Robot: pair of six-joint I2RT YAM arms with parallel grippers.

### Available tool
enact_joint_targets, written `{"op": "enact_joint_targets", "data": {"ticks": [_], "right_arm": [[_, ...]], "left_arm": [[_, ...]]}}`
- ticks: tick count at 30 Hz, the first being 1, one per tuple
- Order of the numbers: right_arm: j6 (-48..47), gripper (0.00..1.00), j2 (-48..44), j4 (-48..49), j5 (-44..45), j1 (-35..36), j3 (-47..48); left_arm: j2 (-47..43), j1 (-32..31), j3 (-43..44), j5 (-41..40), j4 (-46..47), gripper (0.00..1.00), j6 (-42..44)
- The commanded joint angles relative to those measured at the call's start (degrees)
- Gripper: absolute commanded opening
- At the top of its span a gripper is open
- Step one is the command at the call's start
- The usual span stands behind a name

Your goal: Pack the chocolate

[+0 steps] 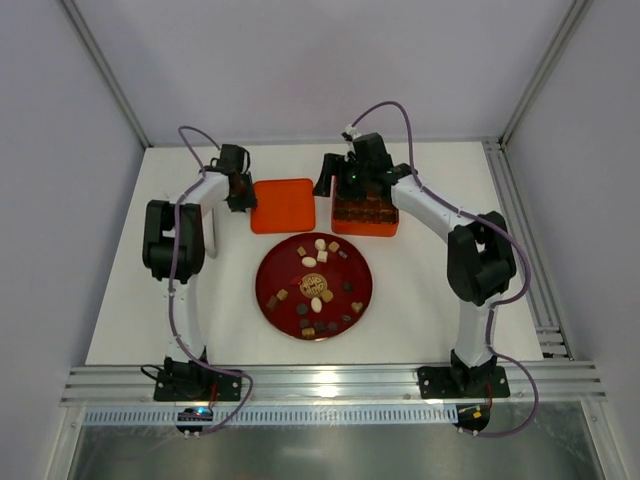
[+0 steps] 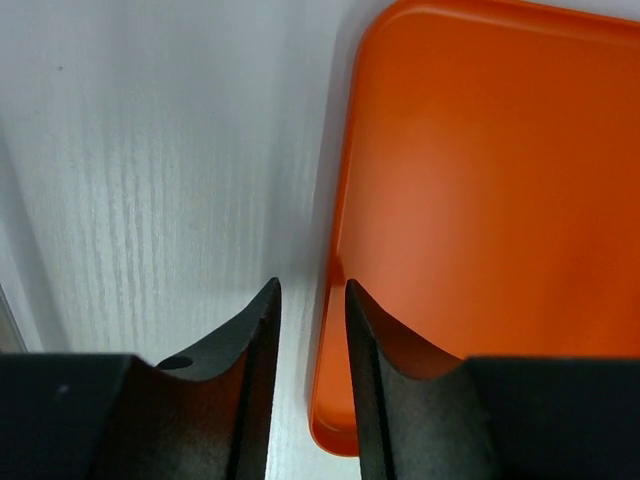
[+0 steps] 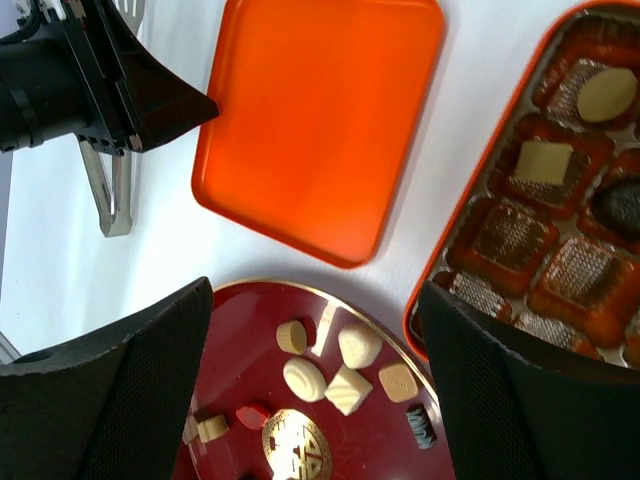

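Observation:
Several chocolates [image 1: 318, 283] in cream, tan and dark brown lie on the round dark-red plate [image 1: 270, 300]. In the right wrist view they lie between my fingers [image 3: 305, 378]. The orange box [image 1: 365, 215] has a brown grid insert, and up to three sweets sit in its cells [image 3: 543, 160]. My right gripper [image 1: 333, 188] is wide open and empty [image 3: 318, 290], above the gap between box, lid and plate. My left gripper [image 1: 240, 195] is narrowly open [image 2: 312, 300], with its fingers either side of the orange lid's left edge [image 2: 480, 200].
The flat orange lid [image 1: 283, 205] lies left of the box on the white table. The cell's grey walls stand at the back and sides. A metal rail runs along the near edge [image 1: 330, 385].

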Motion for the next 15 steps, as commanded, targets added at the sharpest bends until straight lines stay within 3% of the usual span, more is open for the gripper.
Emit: {"op": "enact_joint_targets", "data": {"ticks": [1,9,15], "right_arm": [[-1.8,0.84,3.1,-1.4,-2.4,0.8,8.0],[-1.3,0.84,10.8,-4.4,-2.1,1.3,17.7],[-0.5,0.84,16.4,-6.5,-1.4,2.3,23.6]], "left_arm": [[0.7,1.4,1.7,0.9,1.3,0.30,0.1],[2.0,3.1,1.9,6.9,1.4,0.22,1.1],[2.2,4.2,1.9,10.5,1.5,0.02,1.0]]}}
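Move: At the left hand, whose part-open fingers already straddle the orange lid's left rim, the lid's middle lies about 9 cm to the right, 1 cm ahead and barely 2 cm below; the metal tongs lie some 13 cm left and 6 cm back. From the right hand the lid is about 13 cm left, 6 cm ahead and 14 cm down, the chocolate box 10 cm right and 6 cm ahead, the red plate 16 cm back and 4 cm left. Pinching the lid's left rim, the left fingers close from about a third open to nearly shut while that hand edges roughly 1 cm left and slightly forward, its left side rolling down some 5 degrees. The right hand, still wide open, travels about 6 cm diagonally forward and left towards the lid, away from above the box side, starting to sink near the end. ##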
